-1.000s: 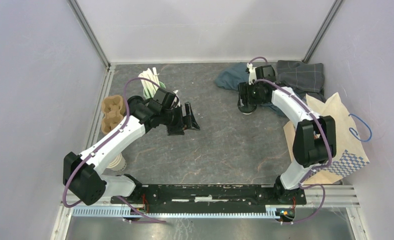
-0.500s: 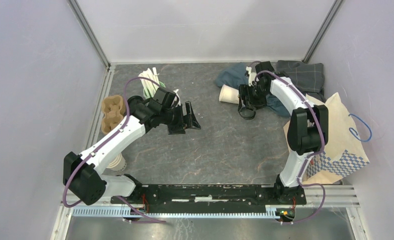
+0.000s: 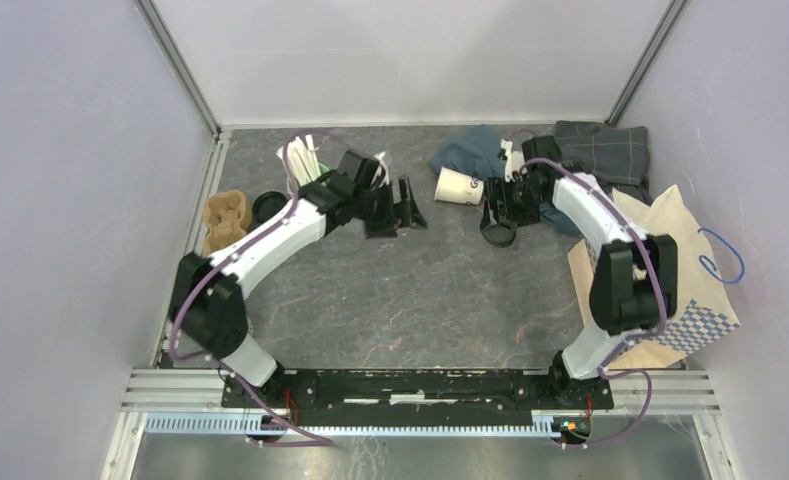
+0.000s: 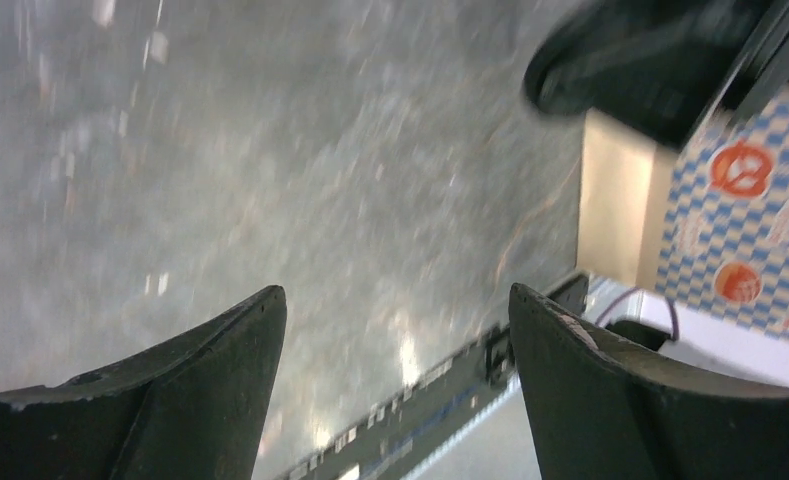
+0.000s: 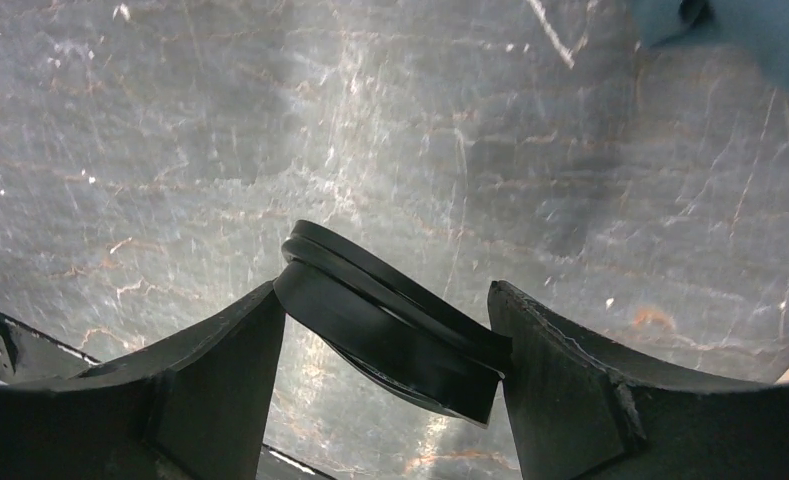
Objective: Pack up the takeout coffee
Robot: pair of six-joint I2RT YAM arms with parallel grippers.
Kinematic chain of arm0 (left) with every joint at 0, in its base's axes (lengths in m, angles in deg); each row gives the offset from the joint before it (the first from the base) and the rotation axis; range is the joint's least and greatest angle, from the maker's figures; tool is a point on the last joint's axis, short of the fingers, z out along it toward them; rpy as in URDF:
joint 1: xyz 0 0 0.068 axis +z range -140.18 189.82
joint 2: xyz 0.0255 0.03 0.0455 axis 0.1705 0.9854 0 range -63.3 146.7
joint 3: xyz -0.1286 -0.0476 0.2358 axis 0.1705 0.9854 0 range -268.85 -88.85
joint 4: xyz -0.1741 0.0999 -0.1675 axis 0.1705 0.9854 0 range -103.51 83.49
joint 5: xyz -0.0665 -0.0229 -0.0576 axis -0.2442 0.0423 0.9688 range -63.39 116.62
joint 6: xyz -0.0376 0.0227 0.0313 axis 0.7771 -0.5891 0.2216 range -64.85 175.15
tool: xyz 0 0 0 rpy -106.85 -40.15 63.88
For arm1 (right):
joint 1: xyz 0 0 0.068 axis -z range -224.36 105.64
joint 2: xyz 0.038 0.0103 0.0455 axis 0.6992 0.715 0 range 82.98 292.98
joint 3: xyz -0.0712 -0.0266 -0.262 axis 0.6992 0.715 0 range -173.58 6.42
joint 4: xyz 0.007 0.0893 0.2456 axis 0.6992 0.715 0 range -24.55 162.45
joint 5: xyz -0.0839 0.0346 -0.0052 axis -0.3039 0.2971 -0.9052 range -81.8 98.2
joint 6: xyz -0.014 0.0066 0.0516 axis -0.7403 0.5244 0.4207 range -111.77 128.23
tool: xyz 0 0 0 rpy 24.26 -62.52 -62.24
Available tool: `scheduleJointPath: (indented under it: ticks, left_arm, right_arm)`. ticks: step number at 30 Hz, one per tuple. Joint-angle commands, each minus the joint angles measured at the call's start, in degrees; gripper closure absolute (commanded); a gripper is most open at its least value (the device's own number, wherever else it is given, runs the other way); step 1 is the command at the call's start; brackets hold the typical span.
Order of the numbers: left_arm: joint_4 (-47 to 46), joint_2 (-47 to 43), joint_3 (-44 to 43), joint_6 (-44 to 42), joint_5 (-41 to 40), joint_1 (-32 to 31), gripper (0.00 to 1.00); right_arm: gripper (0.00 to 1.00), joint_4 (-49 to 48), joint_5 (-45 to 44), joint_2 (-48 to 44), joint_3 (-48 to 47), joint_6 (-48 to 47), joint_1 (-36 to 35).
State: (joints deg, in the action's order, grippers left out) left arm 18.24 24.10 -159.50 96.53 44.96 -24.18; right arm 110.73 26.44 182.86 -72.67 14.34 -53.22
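Note:
The takeout coffee has come apart. Its white paper cup (image 3: 460, 186) lies on its side at the back middle of the table, open and lidless. Its round black lid (image 3: 497, 233) (image 5: 395, 325) hangs tilted just above the table, right of the cup. My right gripper (image 3: 498, 214) (image 5: 382, 290) holds the lid, one finger against each edge. My left gripper (image 3: 398, 207) (image 4: 395, 295) hovers open and empty a short way left of the cup. Its view is blurred.
A mint-green mug of white sticks (image 3: 303, 165) stands behind the left arm. A cardboard cup carrier (image 3: 224, 218) and a dark round thing (image 3: 268, 207) lie at the left. Crumpled clothes (image 3: 600, 150) are at the back right. A paper bag (image 3: 675, 270) (image 4: 735, 170) lies at the right edge.
The cup came out from under my right gripper and now lies on its side. The lid stayed in the gripper. My left arm swung back and to the right, toward the cup.

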Motion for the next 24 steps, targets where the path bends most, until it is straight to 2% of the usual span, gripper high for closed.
scheduleJointPath:
  ticks: [1,3,5,9,17,19,21,24]
  left_arm:
    - [-14.4,10.2,-12.8,-5.8,-3.4,-0.1,0.12]
    - [-13.9,16.4,-18.8,-7.5,-7.9,-0.1,0.12]
    - [-12.9,22.8,-24.8,-9.1,-9.0,0.1,0.12]
    - [-12.8,35.0,-34.5,-9.6,-5.7,0.8,0.12]
    - [-17.8,46.2,-42.4,-6.8,0.7,2.3,0.16]
    - [-21.3,48.0,-41.5,-3.9,5.6,2.8,0.27]
    - [-28.7,48.1,-38.5,1.4,10.4,3.1,0.43]
    - [-35.2,46.5,-34.8,5.7,10.9,3.1,0.70]
  right_arm:
    - [0.22,-6.5,2.4,-11.4,8.4,0.0,0.2]
    - [0.22,-8.6,4.0,-15.1,11.8,1.4,0.2]
    - [0.22,-8.4,4.5,-17.8,13.1,2.0,0.2]
    - [0.22,-5.5,3.4,-21.1,12.0,1.2,0.2]
    - [0.21,-4.4,3.6,-25.0,15.3,0.0,0.2]
    - [0.21,-4.4,3.4,-25.5,15.9,0.0,0.2]
    - [0.21,-4.4,3.5,-25.6,15.7,0.2,0.2]
    - [0.22,-4.6,4.1,-25.5,14.9,0.2,0.2]
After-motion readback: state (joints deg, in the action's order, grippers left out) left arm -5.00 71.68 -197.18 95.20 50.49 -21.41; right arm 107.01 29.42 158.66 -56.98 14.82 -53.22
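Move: The paper cup lies on its side about 20 cm ahead of the left gripper, some 15 cm to its right and 12 cm below. The blue cloth lies about 9 cm beyond the cup and 3 cm to the right of it. The black lid in the right fingers is about 6 cm ahead, 23 cm right and 6 cm below the left gripper; from the right gripper the cup is roughly 13 cm ahead, 9 cm left and 6 cm below. Reach the left gripper quickly forward, about 20 cm, and to the right, nearly level with open fingers at first, then down to the fallen cup; close to straddle its open rim, one finger inside and one outside, lifting slightly at the end. Meanwhile draw the right gripper back and up, about 6 cm each way, away from the cup, keeping its grip on the black lid. ##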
